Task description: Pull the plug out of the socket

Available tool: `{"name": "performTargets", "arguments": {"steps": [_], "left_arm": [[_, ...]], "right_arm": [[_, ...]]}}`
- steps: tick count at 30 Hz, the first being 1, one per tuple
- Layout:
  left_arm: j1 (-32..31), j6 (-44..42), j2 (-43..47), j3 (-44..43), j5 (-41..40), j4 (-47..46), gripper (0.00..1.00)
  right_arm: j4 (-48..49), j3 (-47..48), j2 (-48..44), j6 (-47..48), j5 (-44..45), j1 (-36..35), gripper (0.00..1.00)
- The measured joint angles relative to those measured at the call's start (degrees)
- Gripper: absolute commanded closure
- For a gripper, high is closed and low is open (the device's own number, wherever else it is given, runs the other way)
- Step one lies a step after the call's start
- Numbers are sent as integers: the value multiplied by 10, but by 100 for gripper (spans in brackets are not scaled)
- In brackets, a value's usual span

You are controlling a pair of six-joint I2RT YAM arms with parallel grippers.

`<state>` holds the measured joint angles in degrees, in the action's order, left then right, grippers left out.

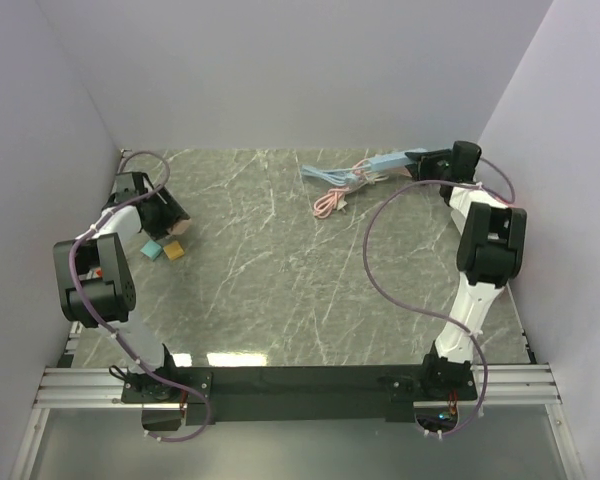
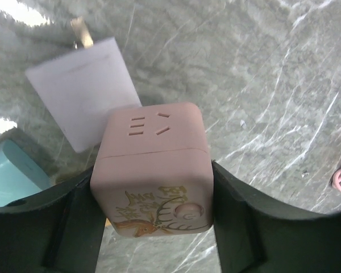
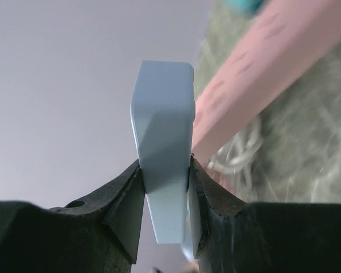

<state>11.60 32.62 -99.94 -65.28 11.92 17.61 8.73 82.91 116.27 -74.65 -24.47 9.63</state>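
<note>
My left gripper [image 2: 153, 190] is shut on a pink cube socket [image 2: 153, 153] with a deer drawing, one finger on each side. Its slotted face is tilted toward the camera. Beyond it, a white plug body [image 2: 82, 94] with a brass prong [image 2: 81, 31] lies on the marble, the prong pointing away from the cube. In the top view the left gripper [image 1: 170, 213] is at the far left of the table. My right gripper [image 3: 165, 182] is shut on the end of a light blue strip [image 3: 162, 131], seen at the far right as the blue strip [image 1: 380, 162].
A teal block [image 1: 152, 250] and a tan block [image 1: 173, 250] lie next to the left gripper. Pink and white cables [image 1: 330, 198] are bundled beside the blue strip, and a pink bar [image 3: 261, 74] lies close to it. Grey walls enclose the table on three sides.
</note>
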Motion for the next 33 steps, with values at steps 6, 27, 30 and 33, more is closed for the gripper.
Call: {"name": "performTargets", "arguments": {"steps": [6, 27, 30, 33], "left_arm": [[0, 14, 26, 52, 7, -7, 1], [-36, 17, 158, 82, 75, 10, 1], [-42, 17, 165, 73, 87, 12, 1], [-47, 16, 171, 71, 96, 12, 1]], "right_arm": [[37, 46, 106, -124, 24, 3, 100], [-82, 66, 14, -45, 58, 2, 13], [-174, 67, -54, 43, 94, -1, 13], [-263, 70, -106, 125, 153, -3, 13]]}}
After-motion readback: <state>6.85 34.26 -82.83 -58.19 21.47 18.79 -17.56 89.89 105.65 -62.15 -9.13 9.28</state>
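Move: The left hand holds the pink plug; the plug's spot on the table is about 3 cm back, 2 cm right and 4 cm below. The yellow cube sits some 5 cm back and 1 cm left, the teal plug 5 cm back and 7 cm left, the white plug 3 cm ahead and 4 cm left. From the right hand, holding the blue socket strip, its spot is 2 cm ahead, 5 cm left, 13 cm below; the pink strip lies 6 cm ahead and 1 cm left, the teal strip 10 cm ahead and 7 cm right. Open the left fingers wide while drawing back and dipping slightly, letting go of the pink plug, then lift away up and right, about 8 cm. Carry the blue strip down and forward some 5 cm each with the right hand, rolling slightly so its left side rises; open to release it beside the pink strip, then climb about 10 cm and pull back. ##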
